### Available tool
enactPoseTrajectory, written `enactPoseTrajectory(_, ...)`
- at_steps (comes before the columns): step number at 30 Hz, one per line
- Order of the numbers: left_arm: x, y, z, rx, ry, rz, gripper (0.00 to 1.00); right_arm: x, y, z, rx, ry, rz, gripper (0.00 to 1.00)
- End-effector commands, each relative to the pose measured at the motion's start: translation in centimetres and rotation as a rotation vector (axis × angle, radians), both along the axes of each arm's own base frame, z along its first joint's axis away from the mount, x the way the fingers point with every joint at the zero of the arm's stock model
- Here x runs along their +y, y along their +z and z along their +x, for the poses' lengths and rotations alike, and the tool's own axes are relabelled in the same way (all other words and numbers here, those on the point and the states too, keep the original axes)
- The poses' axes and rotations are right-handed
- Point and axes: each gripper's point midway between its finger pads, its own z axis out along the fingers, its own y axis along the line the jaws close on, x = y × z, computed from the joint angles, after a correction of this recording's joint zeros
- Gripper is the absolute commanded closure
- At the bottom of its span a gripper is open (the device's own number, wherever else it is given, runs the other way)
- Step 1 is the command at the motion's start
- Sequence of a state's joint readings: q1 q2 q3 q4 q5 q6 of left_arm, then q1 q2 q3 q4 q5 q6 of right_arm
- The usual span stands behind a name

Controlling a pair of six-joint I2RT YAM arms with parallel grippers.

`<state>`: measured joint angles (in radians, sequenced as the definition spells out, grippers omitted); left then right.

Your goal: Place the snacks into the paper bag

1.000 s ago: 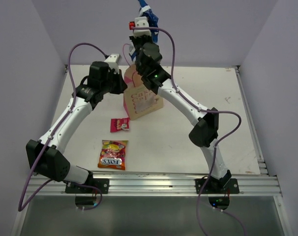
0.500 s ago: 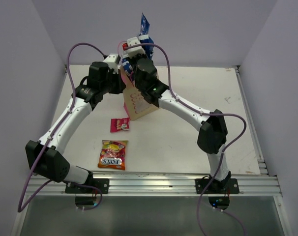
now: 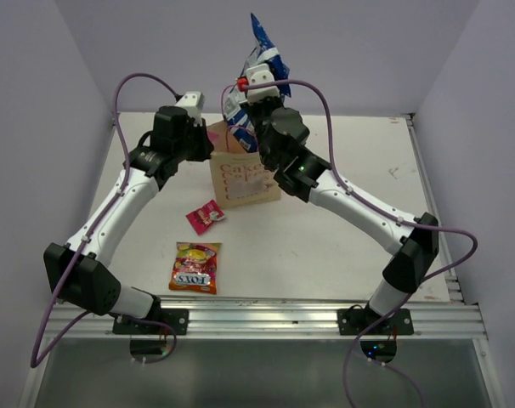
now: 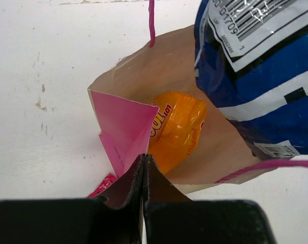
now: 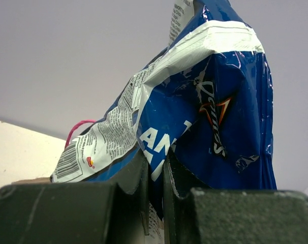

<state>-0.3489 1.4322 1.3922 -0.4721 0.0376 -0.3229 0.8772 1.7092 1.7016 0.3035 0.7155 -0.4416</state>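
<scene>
The paper bag [image 3: 246, 179] stands upright at the back middle of the table. My left gripper [image 3: 212, 144] is shut on its pink side fold [image 4: 124, 127], seen from above in the left wrist view, where its jaws [image 4: 144, 158] pinch the fold's edge. An orange-yellow packet [image 4: 177, 129] lies inside the bag. My right gripper [image 3: 251, 95] is shut on the long blue-white bag [image 3: 263, 49], which stands up above the paper bag's mouth, its lower end [image 4: 260, 81] over the opening. The FOX'S packet [image 3: 195, 267] and the small pink sachet [image 3: 205, 216] lie on the table in front.
A pink cord handle [image 4: 151, 23] rises from the bag's far rim and another [image 4: 268, 165] crosses the near rim. The white table [image 3: 351, 229] ends at a metal rail [image 3: 257, 316] in front. Purple walls close in the back and sides.
My right arm has moved the blue-white bag forward toward the paper bag's mouth. The paper bag has turned slightly, and the pink sachet has been nudged askew. The left gripper keeps its hold.
</scene>
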Motion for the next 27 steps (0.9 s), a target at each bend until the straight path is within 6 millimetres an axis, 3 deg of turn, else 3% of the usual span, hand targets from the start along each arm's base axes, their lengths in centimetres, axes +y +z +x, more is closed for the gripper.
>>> enactPoseTrajectory(1, 0.4, 1.1, 0.3, -0.013, 0.026, -0.006, 1.0, -1.4, 1.4, -1.5, -0.01, -0.006, 0.018, 1.0)
enactPoseTrajectory(12, 0.4, 1.2, -0.1, -0.017, 0.019, -0.015, 1.0, -0.8, -3.8, -2.5, 0.122, 0.051, -0.028, 1.0)
enactPoseTrajectory(16, 0.3, 1.1, -0.3, -0.015, 0.014, -0.016, 1.0, 0.9, -5.2, -3.4, 0.165, 0.135, -0.042, 1.0)
enactPoseTrajectory(21, 0.0, 1.0, -0.5, -0.012, 0.002, -0.031, 1.0, 4.8, -6.4, -5.2, 0.23, 0.34, -0.041, 0.96)
enactPoseTrajectory(23, 0.0, 0.9, -0.4, -0.012, 0.001, -0.032, 1.0, 5.6, -6.6, -5.8, 0.271, 0.391, -0.03, 0.75)
enactPoseTrajectory(24, 0.0, 1.0, -0.4, -0.014, 0.001, -0.035, 1.0, 5.9, -7.1, -6.1, 0.297, 0.418, -0.041, 0.47)
enactPoseTrajectory(25, 0.0, 1.0, -0.4, -0.014, -0.002, -0.034, 1.0, 6.0, -6.6, -6.4, 0.304, 0.425, -0.026, 0.36)
enactPoseTrajectory(27, -0.1, 1.0, -0.5, -0.012, -0.003, -0.034, 1.0, 5.4, -5.8, -6.8, 0.31, 0.422, -0.019, 0.34)
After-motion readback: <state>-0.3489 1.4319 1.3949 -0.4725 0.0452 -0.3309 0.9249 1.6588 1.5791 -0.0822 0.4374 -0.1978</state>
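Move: The right hand grips the blue snack pack above the paper bag. The bag's mouth lies about 18 cm below this hand, some 4 cm left and 1 cm farther out. The left fingers on the bag's edge are roughly 12 cm left, 3 cm back and 18 cm below; the red packet on the table is about 15 cm left, 6 cm back and 44 cm below. From the left hand the mouth's middle is about 8 cm right and 4 cm ahead, level with it. Down first, then swinging left and back, the right hand lowers the held blue pack into the bag's mouth, some 11 cm down, ending 6 cm left close beside the left gripper. Its wrist tips down and turns counter-clockwise, about 20 degrees each; at the end the fingers open past halfway and let go. The left hand stays put, keeping its pinch on the bag's edge. ##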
